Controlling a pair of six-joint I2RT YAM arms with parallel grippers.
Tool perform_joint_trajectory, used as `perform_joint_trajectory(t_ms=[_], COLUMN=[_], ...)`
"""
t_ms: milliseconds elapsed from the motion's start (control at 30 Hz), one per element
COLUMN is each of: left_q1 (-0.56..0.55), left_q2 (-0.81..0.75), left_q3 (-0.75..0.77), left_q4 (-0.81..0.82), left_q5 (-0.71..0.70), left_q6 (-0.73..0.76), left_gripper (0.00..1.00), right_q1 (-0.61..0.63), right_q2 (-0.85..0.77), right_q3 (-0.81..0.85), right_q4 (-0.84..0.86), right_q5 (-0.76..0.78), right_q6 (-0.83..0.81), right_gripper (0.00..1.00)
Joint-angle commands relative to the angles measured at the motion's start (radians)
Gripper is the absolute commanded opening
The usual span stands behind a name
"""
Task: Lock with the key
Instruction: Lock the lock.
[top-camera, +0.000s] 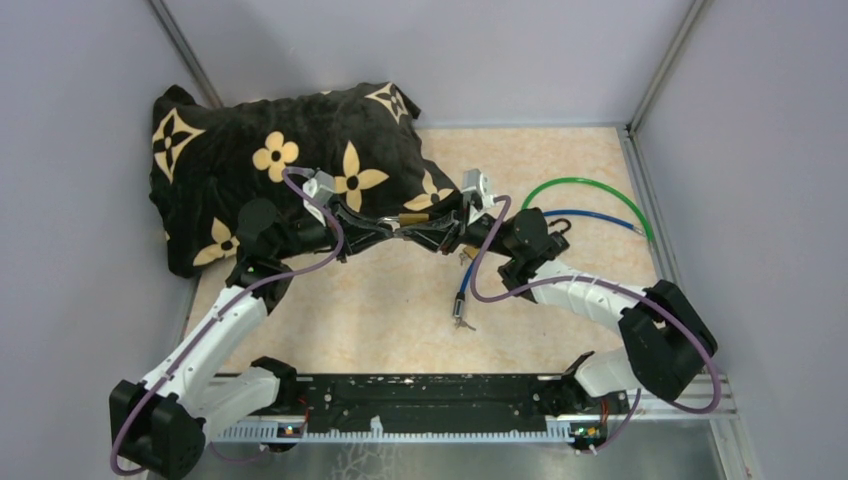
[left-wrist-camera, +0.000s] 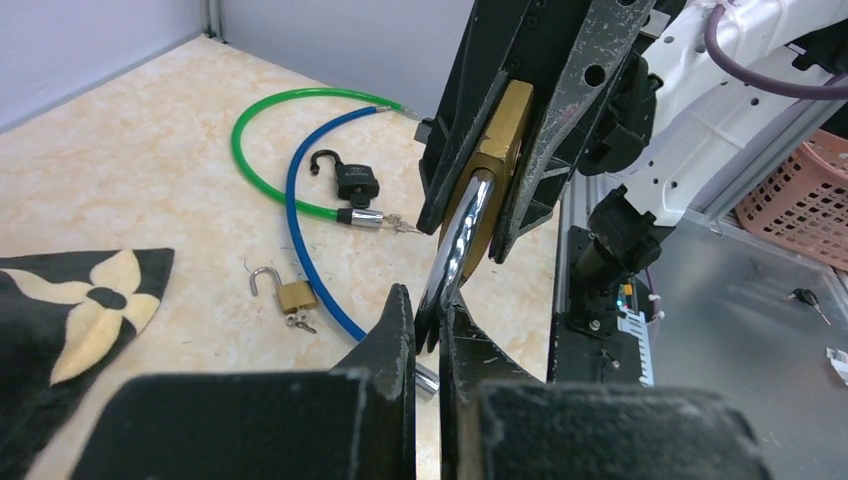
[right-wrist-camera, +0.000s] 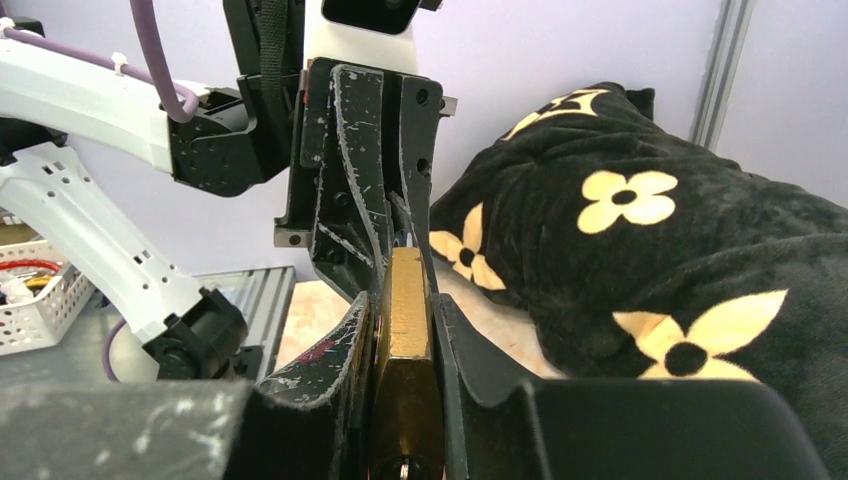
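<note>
Both arms meet above the middle of the table over a brass padlock (top-camera: 410, 217). My right gripper (right-wrist-camera: 405, 300) is shut on its brass body (right-wrist-camera: 408, 340), and the keyhole end faces the right wrist camera. The chrome shackle (left-wrist-camera: 455, 250) sticks out of the body (left-wrist-camera: 505, 125) towards my left gripper (left-wrist-camera: 428, 305), which is shut on its tip. From above, the left gripper (top-camera: 392, 228) and the right gripper (top-camera: 420, 230) stand tip to tip. Whether a key sits in the keyhole I cannot tell.
A black flowered pillow (top-camera: 280, 160) fills the back left. A green cable (left-wrist-camera: 250, 150) and a blue cable (left-wrist-camera: 300, 230) lie on the table, with a black padlock (left-wrist-camera: 355, 182) and a small open brass padlock (left-wrist-camera: 290, 293) with keys. A pink basket (left-wrist-camera: 800, 190) stands off the table.
</note>
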Motion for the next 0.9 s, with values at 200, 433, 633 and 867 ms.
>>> perform_joint_trajectory(t_ms=[200,433,633,867], left_q1=[-0.152,-0.081,0.031,0.097], left_q2=[-0.046,-0.133,-0.237,-0.340], left_q3=[0.076,-0.009,-0.120,-0.211], left_q4=[0.084,0.106,0.151,0.018], left_q5=[0.216,0.130,0.072,0.066], left_q6=[-0.011,-0.032,-0.081,0.098], left_gripper=[0.00,0.00,0.00,0.00], right_q1=[0.098,0.080,0.004,-0.168], right_q2=[0.125,0.048,-0.076,-0.257], right_q3=[0.068,0.107,0.170,0.124], right_q4=[-0.345,-0.513,-0.774,-0.998], right_q5=[0.010,-0.039,-0.129,-0.243], right_q6=[-0.115,-0.115,-0.126,-0.200], right_gripper=[0.00,0.00,0.98,0.98])
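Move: Both hands already hold the big brass padlock, the left by its shackle, the right by its body. The body's middle lies about 4 cm to the right of the left hand, 1 cm ahead and 1 cm above; for the right hand it sits between the finger pads. On the table some 28 cm below the right hand, the small padlock lies 10 cm right and 6 cm ahead, the blue cable's key end 10 cm right and 6 cm back. Almost still at first, both hands keep the shackle and body together between them; then the left hand, still pinching the shackle, draws back about 5 cm and 3 cm left. The right fingers spread wide and let go of the body, and that hand sinks some 6 cm, its fingertips dipping over 20 degrees, then swings about 4 cm right, away from the padlock. ##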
